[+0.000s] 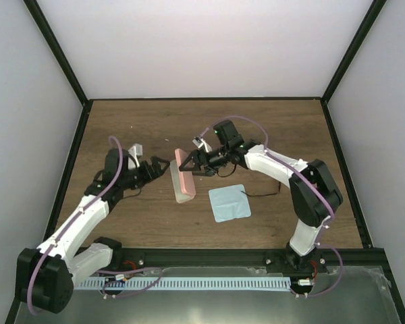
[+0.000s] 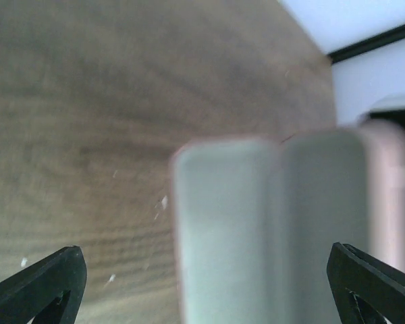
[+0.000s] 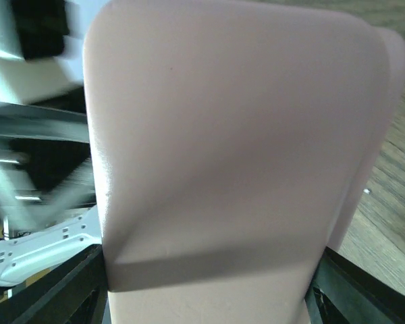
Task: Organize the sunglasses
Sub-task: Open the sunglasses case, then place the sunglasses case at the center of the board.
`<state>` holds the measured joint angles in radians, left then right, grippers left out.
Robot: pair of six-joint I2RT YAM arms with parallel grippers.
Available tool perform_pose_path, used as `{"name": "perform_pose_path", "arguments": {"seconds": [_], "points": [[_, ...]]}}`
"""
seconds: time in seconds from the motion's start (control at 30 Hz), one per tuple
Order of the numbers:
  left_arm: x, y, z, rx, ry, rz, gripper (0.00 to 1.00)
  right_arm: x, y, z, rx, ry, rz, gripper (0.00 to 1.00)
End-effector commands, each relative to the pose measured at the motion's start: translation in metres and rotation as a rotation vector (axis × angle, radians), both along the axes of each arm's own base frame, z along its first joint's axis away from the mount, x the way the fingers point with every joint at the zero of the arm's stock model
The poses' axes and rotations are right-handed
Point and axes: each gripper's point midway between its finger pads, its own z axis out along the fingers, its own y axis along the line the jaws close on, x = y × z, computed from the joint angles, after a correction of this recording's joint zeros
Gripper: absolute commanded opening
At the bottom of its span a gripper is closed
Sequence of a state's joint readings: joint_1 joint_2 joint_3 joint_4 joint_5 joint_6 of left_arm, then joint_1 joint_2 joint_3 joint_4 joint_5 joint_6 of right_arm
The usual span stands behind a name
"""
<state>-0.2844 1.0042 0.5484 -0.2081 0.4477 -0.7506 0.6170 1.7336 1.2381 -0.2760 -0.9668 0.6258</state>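
Note:
The salmon-pink case (image 1: 182, 183) is held open above the wooden table, its pale lining facing up and its lid raised on the right side. My right gripper (image 1: 193, 162) is shut on that lid, and the lid's pink shell (image 3: 223, 135) fills the right wrist view with a finger on each side of it. My left gripper (image 1: 160, 165) stands open just left of the case. In the left wrist view the case's lining (image 2: 256, 223) looks bare between the spread fingertips (image 2: 61, 270). The sunglasses are hidden in every view.
A light blue square cloth (image 1: 229, 202) lies flat to the right of the case, near the front. A thin black cable (image 1: 260, 194) trails on the table beside the cloth. Black frame posts and white walls border the table (image 1: 155, 128).

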Motion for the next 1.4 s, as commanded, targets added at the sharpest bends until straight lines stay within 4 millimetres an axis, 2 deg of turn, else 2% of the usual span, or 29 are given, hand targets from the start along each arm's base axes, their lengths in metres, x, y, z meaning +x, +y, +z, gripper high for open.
{"name": "perform_pose_path", "arguments": {"seconds": [0.0, 0.13, 0.23, 0.37, 0.57, 0.77, 0.87, 1.03, 1.23, 1.37], "points": [[0.018, 0.014, 0.027, 0.116, -0.052, 0.050, 0.99, 0.002, 0.003, -0.024, 0.010, 0.020, 0.032, 0.75], [0.021, 0.024, -0.010, 0.243, 0.068, 0.051, 0.98, 0.006, 0.008, -0.049, -0.002, 0.037, 0.047, 0.77], [0.019, 0.027, -0.029, 0.287, 0.118, 0.039, 0.97, 0.012, 0.011, -0.065, -0.027, 0.046, 0.054, 0.81], [0.022, 0.029, -0.045, 0.333, 0.145, 0.017, 0.96, 0.018, 0.014, -0.085, -0.059, 0.061, 0.067, 0.91], [0.028, 0.028, -0.060, 0.390, 0.161, -0.041, 0.97, 0.020, 0.010, -0.100, -0.111, 0.068, 0.059, 0.98], [0.038, 0.020, -0.068, 0.409, 0.145, -0.112, 0.96, 0.028, 0.000, -0.106, -0.222, 0.010, 0.022, 1.00], [0.046, 0.015, -0.075, 0.424, 0.140, -0.160, 0.89, 0.031, -0.006, -0.104, -0.259, -0.020, 0.002, 1.00], [0.064, 0.009, -0.087, 0.475, 0.122, -0.228, 0.71, 0.035, -0.014, -0.100, -0.316, -0.057, -0.033, 1.00], [0.081, 0.001, -0.096, 0.540, 0.091, -0.316, 0.64, 0.041, -0.023, -0.090, -0.367, -0.114, -0.065, 1.00], [0.081, -0.007, -0.107, 0.547, 0.085, -0.410, 0.60, 0.045, -0.029, -0.079, -0.375, -0.139, -0.085, 1.00]]}}
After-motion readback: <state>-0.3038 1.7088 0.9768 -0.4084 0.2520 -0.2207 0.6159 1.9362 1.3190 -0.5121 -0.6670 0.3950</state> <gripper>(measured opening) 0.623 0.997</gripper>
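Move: The right hand already grips the part-open sunglasses case, its middle about 3 cm back, 2 cm left and 4 cm below the fingers; the table spot for it is some 3 cm back, 1 cm left and 17 cm below. On the table, the blue cloth lies roughly 7 cm back and 13 cm right, the glasses 1 cm ahead and 24 cm right. The open left hand has the case about 7 cm right, 2 cm back and 4 cm below. Right hand lowers the case about 12 cm and lets go; left hand drops some 10 cm, reaching forward. ##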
